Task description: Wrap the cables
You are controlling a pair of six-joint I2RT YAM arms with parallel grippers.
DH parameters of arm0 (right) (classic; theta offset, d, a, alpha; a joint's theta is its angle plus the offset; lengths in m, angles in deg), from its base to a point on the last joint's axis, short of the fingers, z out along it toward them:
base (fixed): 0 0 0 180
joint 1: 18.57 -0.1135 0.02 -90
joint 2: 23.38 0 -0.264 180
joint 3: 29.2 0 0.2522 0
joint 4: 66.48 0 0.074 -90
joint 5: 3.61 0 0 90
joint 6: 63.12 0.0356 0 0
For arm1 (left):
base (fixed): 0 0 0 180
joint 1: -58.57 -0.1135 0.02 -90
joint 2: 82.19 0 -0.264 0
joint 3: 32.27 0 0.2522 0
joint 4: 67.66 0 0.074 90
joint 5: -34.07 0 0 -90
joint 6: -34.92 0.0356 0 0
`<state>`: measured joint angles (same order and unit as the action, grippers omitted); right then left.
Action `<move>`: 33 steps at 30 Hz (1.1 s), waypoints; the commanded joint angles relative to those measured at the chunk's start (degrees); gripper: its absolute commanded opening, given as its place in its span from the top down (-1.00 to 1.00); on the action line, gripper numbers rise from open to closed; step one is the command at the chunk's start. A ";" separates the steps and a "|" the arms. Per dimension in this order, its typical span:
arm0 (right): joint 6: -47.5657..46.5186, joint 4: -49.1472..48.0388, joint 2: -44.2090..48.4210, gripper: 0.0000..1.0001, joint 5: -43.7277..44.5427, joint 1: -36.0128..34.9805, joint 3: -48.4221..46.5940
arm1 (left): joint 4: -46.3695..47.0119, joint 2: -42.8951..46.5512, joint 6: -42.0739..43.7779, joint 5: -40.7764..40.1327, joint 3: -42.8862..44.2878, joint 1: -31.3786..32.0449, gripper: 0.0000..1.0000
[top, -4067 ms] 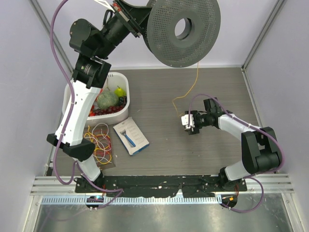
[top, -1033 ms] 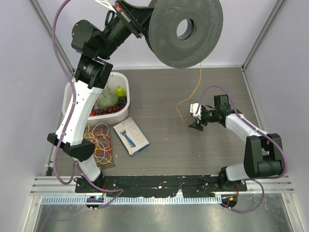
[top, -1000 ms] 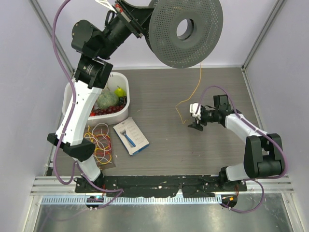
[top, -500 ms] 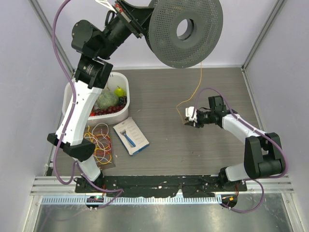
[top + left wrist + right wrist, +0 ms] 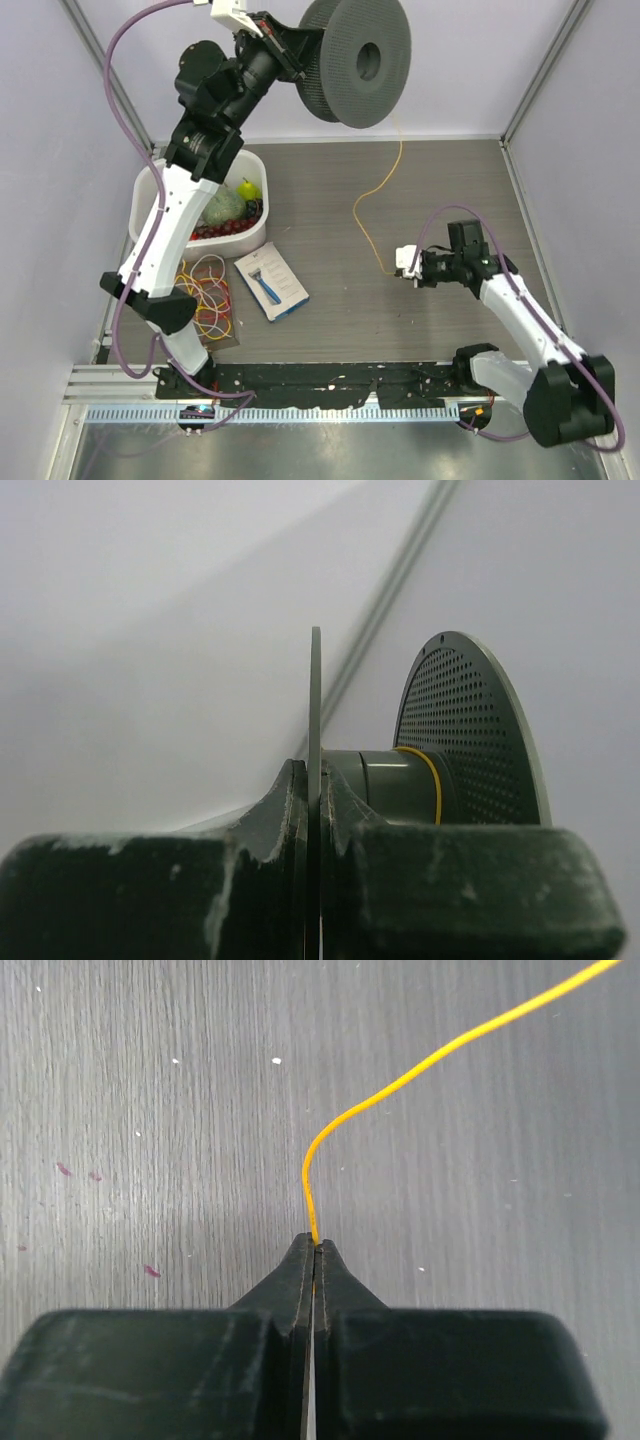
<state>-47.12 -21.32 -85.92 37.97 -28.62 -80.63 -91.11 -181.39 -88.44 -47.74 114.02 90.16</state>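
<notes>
A dark grey perforated spool (image 5: 357,62) hangs high at the back, held by my left gripper (image 5: 296,46), which is shut on one flange (image 5: 315,730). One turn of yellow wire sits on its hub (image 5: 432,780). The thin yellow-orange wire (image 5: 375,190) runs from the spool down across the table to my right gripper (image 5: 402,272), right of centre. That gripper (image 5: 315,1248) is shut on the wire's end (image 5: 330,1130), just above the table.
A white tub (image 5: 160,190) of fruit and vegetables stands at the left. A razor package (image 5: 270,282) lies in front of it. A tangle of rubber bands (image 5: 205,300) lies at the left by the arm.
The spool has turned more edge-on and shifted left. My right gripper has moved nearer the front with the wire end, and the wire now lies in a longer curve.
</notes>
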 commanded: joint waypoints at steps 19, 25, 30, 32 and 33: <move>21.78 2.54 13.42 0.99 -0.53 -6.13 -22.18 | -6.74 -4.87 21.85 -10.21 -19.14 4.35 1.00; 20.48 2.53 11.83 0.99 -0.09 -7.18 -22.19 | -7.79 -5.56 15.10 -8.71 -16.97 4.79 1.00; 18.19 5.51 12.80 0.99 0.43 -9.98 -19.64 | -11.48 -7.41 9.73 -14.14 -10.99 4.79 1.00; 17.75 5.95 13.15 0.99 1.22 -12.35 -19.11 | -13.67 -8.81 6.83 -16.00 -8.35 4.88 1.00; 17.92 5.78 13.06 0.99 1.57 -13.59 -19.02 | -14.38 -9.25 5.69 -16.53 -7.38 4.97 1.00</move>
<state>-28.12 -16.51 -73.90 38.64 -38.41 -100.24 -106.65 -190.35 -75.74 -59.89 99.84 95.25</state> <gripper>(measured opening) 0.028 0.070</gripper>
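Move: The spool, pinched by its near flange in my raised left hand, is centred some 7 cm right, 2 cm ahead and 2 cm above that hand. The cable's free end, shut in my right fingers, lies about 14 cm back, 14 cm right and 50 cm below my left hand. From my right hand the spool is some 15 cm ahead, 10 cm left and 50 cm up; the white booklet lies 24 cm left, 2 cm nearer and 10 cm down. With the flange still pinched, my left hand swoops the spool forward and mostly down towards the cable end, nearly 30 cm at the lowest, then lifts about 3 cm; the wrist tips its fingers down and rolls its left side up. Meanwhile my right hand keeps the yellow cable pinched and climbs about 18 cm towards the spool, edging left and tilting up before easing slightly down. ##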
